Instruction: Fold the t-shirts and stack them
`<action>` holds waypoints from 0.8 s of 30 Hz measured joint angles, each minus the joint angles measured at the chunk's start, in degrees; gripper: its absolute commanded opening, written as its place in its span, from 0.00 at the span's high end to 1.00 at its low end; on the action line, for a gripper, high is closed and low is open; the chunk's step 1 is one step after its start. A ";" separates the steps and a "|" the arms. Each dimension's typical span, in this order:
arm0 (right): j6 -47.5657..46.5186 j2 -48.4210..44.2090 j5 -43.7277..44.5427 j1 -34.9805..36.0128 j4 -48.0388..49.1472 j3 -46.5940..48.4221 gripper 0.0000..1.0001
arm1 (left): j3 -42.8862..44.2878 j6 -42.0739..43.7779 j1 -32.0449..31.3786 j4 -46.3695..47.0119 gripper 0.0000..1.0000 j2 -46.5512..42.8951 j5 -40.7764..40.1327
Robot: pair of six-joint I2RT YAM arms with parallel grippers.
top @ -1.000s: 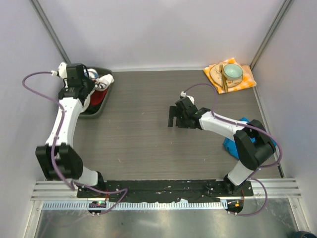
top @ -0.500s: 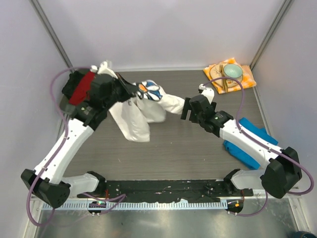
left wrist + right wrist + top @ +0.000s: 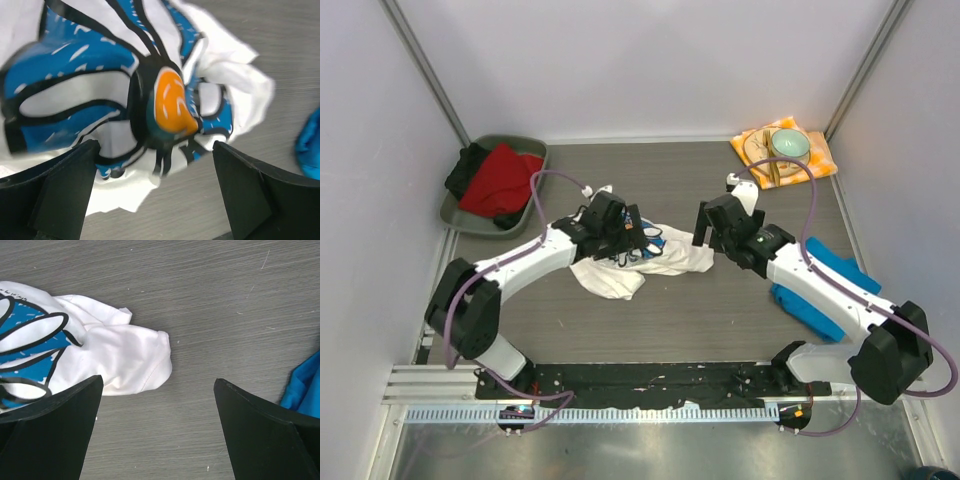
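The white t-shirt (image 3: 620, 275) with the blue-petalled, orange-centred daisy print (image 3: 167, 102) lies crumpled on the middle of the table. My left gripper (image 3: 634, 234) hovers over its printed part, jaws wide open (image 3: 154, 146), holding nothing. My right gripper (image 3: 702, 224) stands open at the shirt's right end; in the right wrist view (image 3: 158, 381) a white sleeve (image 3: 131, 360) lies just ahead of the fingers. The plain blue t-shirt (image 3: 798, 302) lies at the right, partly under my right arm, and shows at the edge of both wrist views (image 3: 306, 385) (image 3: 310, 145).
A dark green bin (image 3: 458, 212) with red and black cloth stands at the back left. An orange-and-white checked napkin (image 3: 815, 165) with a plate and a green bowl (image 3: 789, 146) sits at the back right corner. Walls close in on three sides.
The left arm pulled the white shirt out of the bin, carried it to the table's middle and let it go. The right arm rose and moved a little to the right, jaws still open.
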 measured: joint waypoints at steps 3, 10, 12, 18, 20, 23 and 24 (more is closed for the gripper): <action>-0.28 -0.44 -1.60 0.02 -0.11 0.00 0.01 | 1.53 0.07 -0.44 -0.81 0.00 -4.83 -1.01; -0.46 1.20 -10.03 0.46 0.57 -0.02 0.02 | 1.81 -0.46 -1.77 -5.49 0.00 -22.34 -2.75; -0.46 3.85 -13.75 0.59 1.92 -0.22 0.02 | 0.44 -1.31 -2.08 -6.32 0.00 -26.99 -3.02; -0.42 12.76 -22.47 2.69 4.52 -1.27 0.03 | -7.93 -4.50 -3.50 -10.82 0.00 -34.82 -5.07; -0.42 14.23 -24.52 4.24 4.79 -1.55 0.03 | -10.88 -5.73 -4.15 -12.63 0.00 -35.47 -5.86; -0.22 14.47 -26.29 5.95 5.53 -1.92 0.05 | -13.66 -6.86 -4.66 -14.69 0.00 -35.45 -6.60; -0.15 14.47 -26.71 6.29 5.92 -2.05 0.05 | -14.29 -7.34 -4.70 -14.97 0.00 -35.45 -6.67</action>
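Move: The white flower t-shirt lies crumpled between the hands. Its near flap is some 9 cm back and 3 cm left of the left hand, about 8 cm lower; the tray with the red cloth lies 27 cm left and 11 cm ahead. From the right hand, the shirt's right end is roughly 8 cm left, 5 cm back and 14 cm down, the blue folded shirt about 17 cm right and 12 cm back, the plate 10 cm right and 18 cm ahead. Off the white shirt the open left hand rises some 15 cm, swings back and left, then dips again to finish above the near edge, about 10 cm back from its start. Meanwhile the right hand, fingers wide, travels roughly 10 cm left, drops 9 cm and draws back 5 cm to the shirt's right end, tipping down and turning counter-clockwise some 20 degrees. ##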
